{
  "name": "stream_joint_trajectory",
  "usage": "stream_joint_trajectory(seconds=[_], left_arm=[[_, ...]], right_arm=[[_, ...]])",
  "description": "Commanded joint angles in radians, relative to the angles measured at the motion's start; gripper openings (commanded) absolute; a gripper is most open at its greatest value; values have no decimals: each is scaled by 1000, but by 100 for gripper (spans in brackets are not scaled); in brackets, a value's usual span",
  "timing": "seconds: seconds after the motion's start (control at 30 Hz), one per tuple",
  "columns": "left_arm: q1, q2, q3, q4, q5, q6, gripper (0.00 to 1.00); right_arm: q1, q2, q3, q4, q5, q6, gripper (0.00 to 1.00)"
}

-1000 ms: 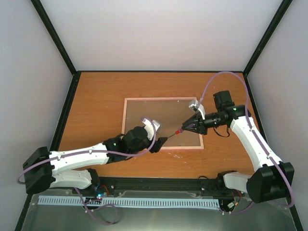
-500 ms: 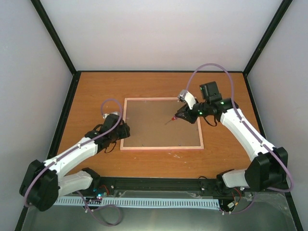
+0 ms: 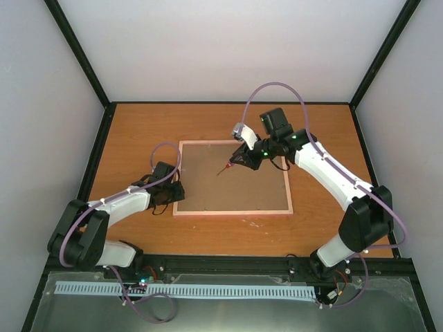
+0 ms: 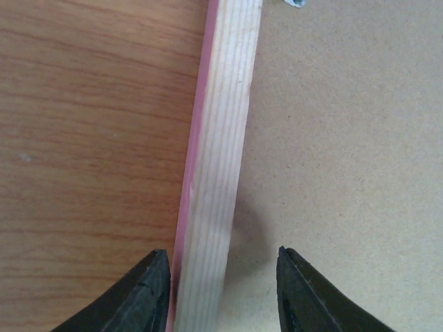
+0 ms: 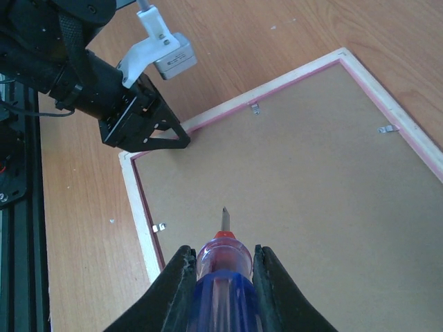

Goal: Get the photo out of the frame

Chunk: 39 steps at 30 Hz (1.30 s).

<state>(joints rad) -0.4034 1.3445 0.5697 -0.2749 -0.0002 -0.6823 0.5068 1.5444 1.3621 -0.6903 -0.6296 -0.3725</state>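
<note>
The pink frame (image 3: 232,211) lies face down, its brown board back (image 3: 221,194) upward. The photo is hidden under that board. My left gripper (image 3: 176,191) is at the frame's left edge. In the left wrist view it (image 4: 223,290) stands open astride the pale rail (image 4: 221,138), with a gap on the board side. My right gripper (image 3: 243,158) is shut on a screwdriver (image 5: 223,277) with a blue-purple handle. Its tip (image 5: 224,216) hovers over the board (image 5: 297,187), pointing toward the left gripper (image 5: 138,121).
Small metal clips hold the board at the rim (image 5: 255,107), (image 5: 387,128), (image 5: 159,226). Bare wooden table (image 3: 138,138) surrounds the frame. Black rails and white walls bound the table. The right arm's cable arches above the frame, the left arm's beside it.
My left arm swung from the frame's near edge to its left edge and its jaws narrowed over the rail. My right arm carried the screwdriver left and farther back over the board.
</note>
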Motion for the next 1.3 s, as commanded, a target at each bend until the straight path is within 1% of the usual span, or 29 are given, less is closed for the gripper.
stream_joint_trajectory(seconds=[0.0,0.03,0.13,0.27,0.33,0.4,0.53,0.63,0.8,1.0,1.17,1.2,1.27], left_arm=[[10,26,34,42,-10,44,39],[11,30,30,46,-14,48,36],[11,31,6,74,-22,61,24],[8,42,-18,105,13,79,15],[-7,50,-27,106,23,83,12],[-39,51,-39,158,42,98,10],[-136,57,-50,169,21,96,1],[-182,42,-77,173,42,82,1],[-239,-55,-113,137,48,41,1],[-250,-154,-136,79,65,5,1],[-250,-157,-148,78,48,-24,1],[-250,-153,-147,77,46,-29,3],[-250,-147,-142,73,34,-44,12]], right_arm=[[15,2,27,3,-19,8,3],[14,-4,21,6,-16,7,3],[15,-19,1,17,-6,5,3],[14,-18,-6,20,-7,5,3],[15,-15,-7,20,-6,6,3],[14,-13,-7,29,9,18,3],[15,-21,-13,48,36,27,3],[15,-19,-11,34,34,16,3],[25,-17,-22,31,37,7,3],[91,14,-13,39,97,-3,3],[137,89,40,63,128,39,3],[146,110,59,56,125,44,3],[166,148,94,39,122,45,3]])
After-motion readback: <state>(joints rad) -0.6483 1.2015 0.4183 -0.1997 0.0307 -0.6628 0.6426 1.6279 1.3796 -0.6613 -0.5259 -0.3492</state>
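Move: The left hand's open fingers straddle the near part of the frame's left bar, which sits right at the hand point, perhaps 1 cm below. The frame's near-left corner is 6 cm back and 1 cm left of that hand; the left-bar clip is 9 cm ahead and 2 cm right. From the right hand, holding the screwdriver, that clip is about 8 cm ahead, 18 cm left and 20 cm below; the near-bar clip is 4 cm back, 9 cm left. Closing first, the left fingers pinch the frame's left bar, then drag it right and then back towards the base, roughly 5 cm right and 6 cm back, turning some 15 degrees clockwise. The right hand keeps hold of the screwdriver and nearly holds its place, then late on goes about 4 cm left and 3 cm down towards the left-bar clip, its tip still short of it. ##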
